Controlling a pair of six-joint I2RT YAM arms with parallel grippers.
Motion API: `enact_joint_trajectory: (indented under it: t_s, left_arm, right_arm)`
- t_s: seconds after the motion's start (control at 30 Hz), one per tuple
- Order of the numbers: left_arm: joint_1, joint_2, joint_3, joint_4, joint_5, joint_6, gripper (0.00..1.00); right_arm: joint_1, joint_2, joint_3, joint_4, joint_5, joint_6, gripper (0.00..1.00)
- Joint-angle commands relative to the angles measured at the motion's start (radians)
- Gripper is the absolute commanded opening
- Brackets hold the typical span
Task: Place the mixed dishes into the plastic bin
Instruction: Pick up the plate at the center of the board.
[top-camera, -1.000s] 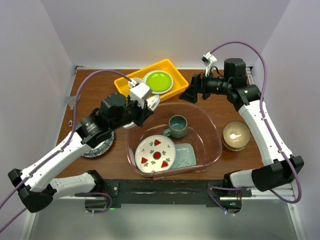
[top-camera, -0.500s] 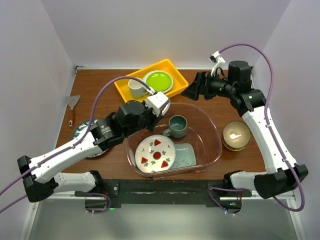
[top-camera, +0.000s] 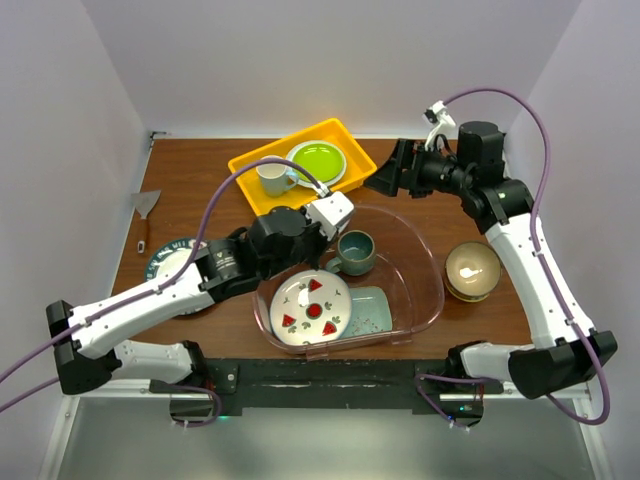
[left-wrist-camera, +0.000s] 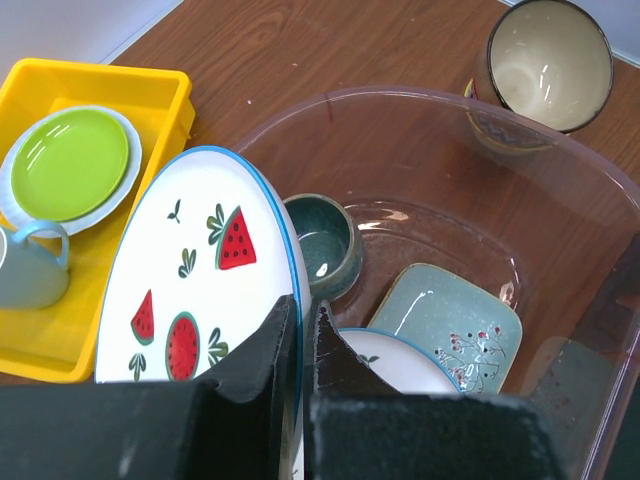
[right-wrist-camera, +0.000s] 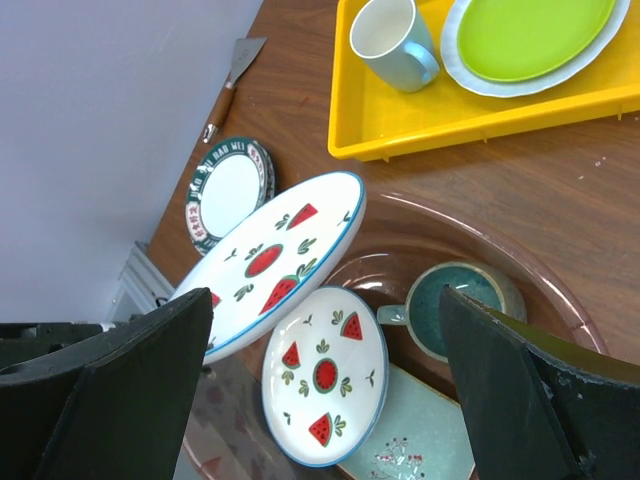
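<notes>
My left gripper (left-wrist-camera: 300, 325) is shut on the rim of a white plate with watermelon motifs (left-wrist-camera: 200, 270), which hangs tilted over the left rim of the plastic bin (top-camera: 432, 262). In the right wrist view the held plate (right-wrist-camera: 270, 262) hangs above the bin's left side. Inside the bin lie a matching watermelon plate (top-camera: 311, 306), a mint-green tray (top-camera: 374, 310) and a dark teal mug (top-camera: 354, 252). A tan bowl (top-camera: 472, 268) stands stacked on another bowl, right of the bin. My right gripper (top-camera: 388, 177) hovers open behind the bin, holding nothing.
A yellow tray (top-camera: 247, 165) at the back holds a white mug (top-camera: 272, 178) and a lime-green plate (top-camera: 318, 162). A dark-rimmed plate (top-camera: 165, 262) lies left of the bin, partly under my left arm. A scraper (top-camera: 146, 212) rests near the left edge.
My left arm has shifted slightly right with the watermelon plate, still at the bin's left rim. The right arm shifted slightly right.
</notes>
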Motion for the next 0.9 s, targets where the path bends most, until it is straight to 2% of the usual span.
enact_joint_trajectory:
  t_s: [0.0,0.33,0.6,0.7,0.8,0.87]
  left_arm:
    - [-0.018,-0.001,0.088,0.153,-0.035,0.078,0.0]
    - [-0.068,0.09,0.163,0.169,-0.101,0.126,0.0]
    - [-0.091,0.142,0.197,0.175,-0.135,0.155,0.0]
    - [-0.102,0.156,0.198,0.178,-0.147,0.164,0.0]
    - [-0.108,0.162,0.198,0.182,-0.15,0.172,0.0]
    - [-0.111,0.165,0.197,0.184,-0.15,0.176,0.0]
  right_arm:
    - [0.005,-0.031,-0.017,0.028,-0.001,0.066,0.99]
    - [0.046,0.025,-0.158,0.089,-0.085,0.189,0.99]
    - [0.076,0.058,-0.178,0.08,-0.154,0.27,0.97]
    - [0.076,0.061,-0.183,0.106,-0.168,0.305,0.88]
    - [0.076,0.052,-0.201,0.143,-0.193,0.33,0.7]
    - [0.074,0.045,-0.212,0.16,-0.204,0.339,0.51]
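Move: The watermelon plate, already held by its rim in the left fingers, has its middle about 12 cm left of the open right hand, 3 cm back and 8 cm below; from the left hand it is roughly 7 cm ahead and 3 cm lower. From the right hand, the green mug in the bin lies some 5 cm left, level front to back, 29 cm down; the yellow tray's middle is about 20 cm ahead, 17 cm left and 30 cm down. Downward about 7 cm, then also left some 5 cm and slightly back, the right hand comes in at the raised plate, tipping its fingers down by about 25 degrees. They straddle the rim beside the left grip and close from wide open to about two-thirds. Meanwhile the left hand, keeping its pinch, carries the plate about 5 cm right to meet them. ##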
